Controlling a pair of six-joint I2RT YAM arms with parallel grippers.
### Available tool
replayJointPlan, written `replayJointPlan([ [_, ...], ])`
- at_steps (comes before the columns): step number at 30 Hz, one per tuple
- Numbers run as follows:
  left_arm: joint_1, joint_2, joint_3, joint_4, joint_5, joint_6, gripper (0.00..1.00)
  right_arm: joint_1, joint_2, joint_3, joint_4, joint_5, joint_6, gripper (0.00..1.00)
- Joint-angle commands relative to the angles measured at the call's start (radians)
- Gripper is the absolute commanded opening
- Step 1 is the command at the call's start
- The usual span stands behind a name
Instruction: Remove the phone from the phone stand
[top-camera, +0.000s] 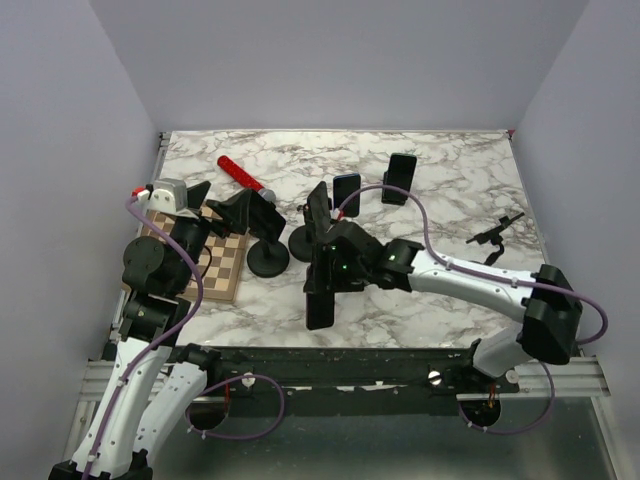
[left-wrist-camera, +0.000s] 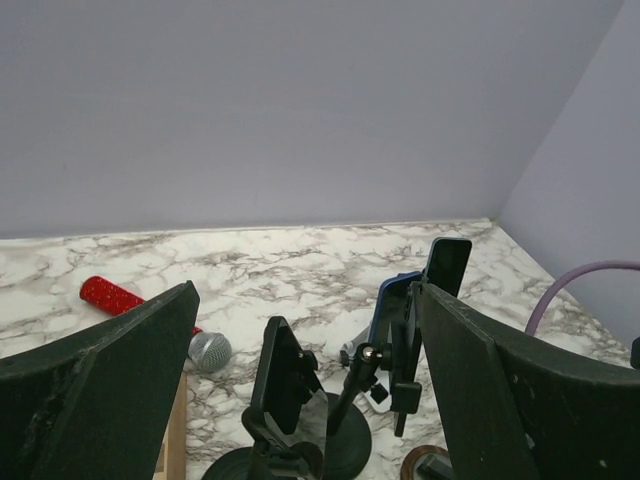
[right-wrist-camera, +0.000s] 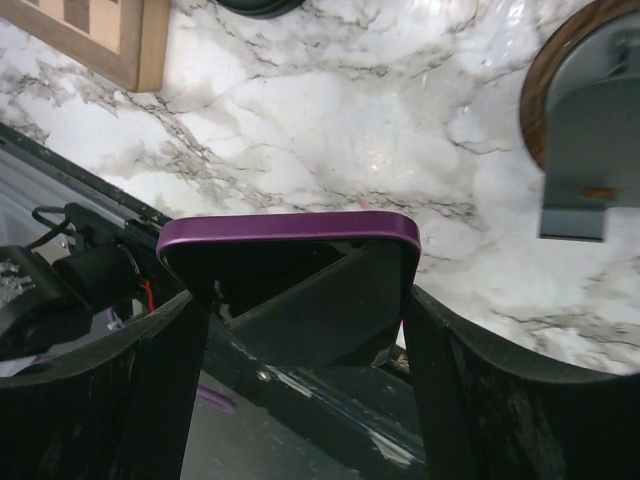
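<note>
A phone (right-wrist-camera: 290, 290) with a purple rim and a dark glass face sits crosswise between my right gripper's (right-wrist-camera: 305, 330) fingers (right-wrist-camera: 470, 400), which are shut on its two edges. From above, the phone (top-camera: 320, 296) hangs over the marble near the front edge, apart from the stands, with the right gripper (top-camera: 326, 280) on it. Two black phone stands with round bases (top-camera: 268, 260) (top-camera: 300, 243) stand just behind it. The nearer stand's clamp (left-wrist-camera: 283, 375) shows between my left gripper's (left-wrist-camera: 305, 400) wide-open fingers. The left gripper (top-camera: 228, 215) hovers over the chessboard, holding nothing.
A wooden chessboard (top-camera: 225, 268) lies at the left. A red-handled microphone (top-camera: 240, 175) lies behind it. A blue phone (top-camera: 346, 190) and a black phone (top-camera: 400, 178) stand propped at the back. A small black bracket (top-camera: 497, 235) lies at the right. A brown-rimmed disc (right-wrist-camera: 535, 90) lies near the held phone.
</note>
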Motion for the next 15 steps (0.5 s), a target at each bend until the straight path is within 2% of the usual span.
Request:
replayJointPlan([
  [1,0.005,-0.009,0.000,-0.032,-0.037,-0.001,0.98,0.055,0.076,0.028,0.105,0.090,0.199,0.01],
  [8,0.005,-0.018,0.000,-0.035,-0.042,-0.001,0.99,0.088,0.300,0.128,-0.008,0.152,0.300,0.01],
  [15,0.005,-0.024,-0.001,-0.035,-0.041,-0.004,0.99,0.100,0.413,0.151,-0.008,0.184,0.333,0.01],
])
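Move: Nearly below the right hand, which still holds the phone, the bare marble spot for it lies about 13 cm down, 4 cm to the left and 2 cm back. The emptied wooden-based stand is some 6 cm ahead and 9 cm to the right of this hand; the middle black stand is roughly 16 cm ahead and 3 cm left, the left black stand 12 cm ahead and 15 cm left. From the left hand the spot lies about 17 cm right, 8 cm back and 37 cm below. Lowering the phone about 10 cm towards the bare marble between the stands and the table's front edge, the right hand also drifts some 4 cm left, away from the emptied stand. The wrist turns about 10 degrees clockwise while the fingers tip to point more steeply down, keeping their pinch on the phone's sides; its lower end, on the robot's side, reaches the marble. ##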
